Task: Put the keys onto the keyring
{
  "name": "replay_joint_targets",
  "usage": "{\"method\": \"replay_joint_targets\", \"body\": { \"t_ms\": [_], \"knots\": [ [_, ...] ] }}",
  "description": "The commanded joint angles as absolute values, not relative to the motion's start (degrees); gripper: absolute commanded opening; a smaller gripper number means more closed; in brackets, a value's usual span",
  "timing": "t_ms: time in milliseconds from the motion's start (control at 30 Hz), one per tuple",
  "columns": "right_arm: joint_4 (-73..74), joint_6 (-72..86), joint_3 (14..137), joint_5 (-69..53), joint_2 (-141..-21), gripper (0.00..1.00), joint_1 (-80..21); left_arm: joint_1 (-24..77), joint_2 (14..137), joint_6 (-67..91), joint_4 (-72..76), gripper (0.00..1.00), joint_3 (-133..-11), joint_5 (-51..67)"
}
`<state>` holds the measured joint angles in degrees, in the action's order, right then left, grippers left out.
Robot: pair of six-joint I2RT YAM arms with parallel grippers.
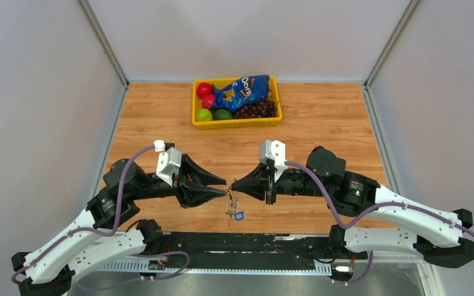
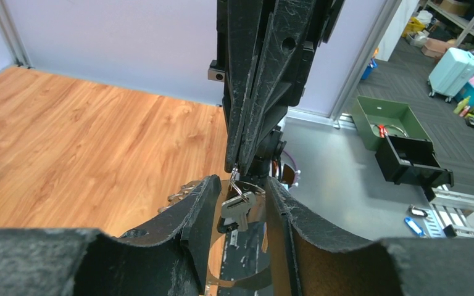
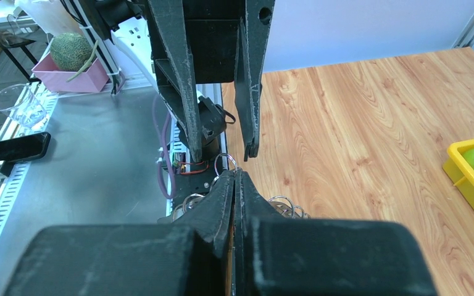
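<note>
My left gripper (image 1: 224, 191) and right gripper (image 1: 233, 184) meet tip to tip above the table's near middle. In the left wrist view my left gripper (image 2: 242, 182) has its fingers a loop's width apart, closing around the hanging key. My right gripper (image 2: 233, 168) is shut on a thin wire ring, from which a small silvery key (image 2: 239, 208) with a dark part hangs inside the loop. In the right wrist view my right gripper (image 3: 234, 174) is fully closed, with the wire ring (image 3: 225, 161) at its tip. The keys (image 1: 230, 206) and a blue piece (image 1: 239, 216) dangle below.
A yellow bin (image 1: 237, 123) with fruit, grapes and a blue chip bag (image 1: 244, 91) stands at the back middle. The wooden table (image 1: 321, 123) is walled on three sides. A metal shelf (image 1: 284, 274) runs along the near edge behind the arm bases.
</note>
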<state>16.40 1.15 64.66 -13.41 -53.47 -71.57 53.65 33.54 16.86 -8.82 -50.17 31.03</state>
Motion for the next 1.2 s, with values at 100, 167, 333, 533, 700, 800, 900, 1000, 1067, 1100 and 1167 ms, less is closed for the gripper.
{"method": "replay_joint_targets", "body": {
  "t_ms": [100, 167, 333, 533, 700, 800, 900, 1000, 1067, 1100, 1167],
  "knots": [
    [11.9, 0.3, 66.7, -12.1, -53.0, 0.00, -72.6, 53.7, 34.0, 17.8, -7.3, 0.41, -49.1, 30.9],
    [11.9, 0.3, 66.9, -11.9, -53.0, 0.00, -72.9, 53.7, 34.0, 17.8, -7.4, 0.38, -49.0, 30.7],
    [11.9, 0.3, 67.1, -11.5, -53.1, 0.00, -73.5, 53.7, 34.3, 17.8, -7.4, 0.15, -49.2, 30.5],
    [10.2, -1.6, 65.9, -9.6, -52.3, 0.00, -74.5, 53.7, 34.5, 17.9, -7.4, 0.00, -49.3, 30.9],
    [3.5, -4.5, 61.5, -7.3, -50.0, 0.00, -76.6, 53.7, 34.4, 18.3, -6.6, 0.00, -49.0, 31.5],
    [0.6, -6.3, 59.8, -6.5, -48.9, 0.00, -77.8, 53.7, 34.5, 18.5, -6.6, 0.00, -48.9, 31.6],
    [-2.6, -7.5, 59.3, -6.7, -48.7, 0.00, -78.3, 53.7, 34.5, 18.5, -6.6, 0.00, -48.8, 31.6],
    [-4.7, -8.5, 58.7, -7.0, -48.5, 0.00, -78.7, 53.7, 34.5, 18.5, -6.4, 0.00, -48.8, 31.6],
    [-6.3, -9.3, 58.1, -7.3, -48.2, 0.00, -79.0, 53.7, 34.4, 18.5, -6.3, 0.00, -48.8, 31.6],
    [-7.1, -9.6, 57.9, -7.2, -48.0, 0.00, -79.1, 53.7, 34.3, 18.5, -6.2, 0.00, -48.7, 31.6],
    [-8.9, -10.2, 56.9, -7.4, -47.4, 0.00, -79.3, 53.7, 34.2, 18.7, -6.0, 0.00, -48.6, 31.7]
  ]
}}
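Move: The key I want hangs from a small ring at my right fingertips, just inside my open left fingers: about 2 cm to the right of my left hand and 1 cm below it, level in reach. The metal keyring hangs some 6 cm below that hand, 2 cm to its right and 1 cm back, with the blue tag roughly 9 cm below, 4 cm right and 2 cm back. From my right hand the key is about 2 cm left and 1 cm down. I dip my left hand about 1 cm over the hanging key and shut its half-open fingers on the key's ring end, right against my right fingertips, then ease back up to the same height. My right hand keeps its pinch, draws back about 1 cm, then rises 1.5 cm, rolling and tipping its fingers up, some 15 degrees in all. ##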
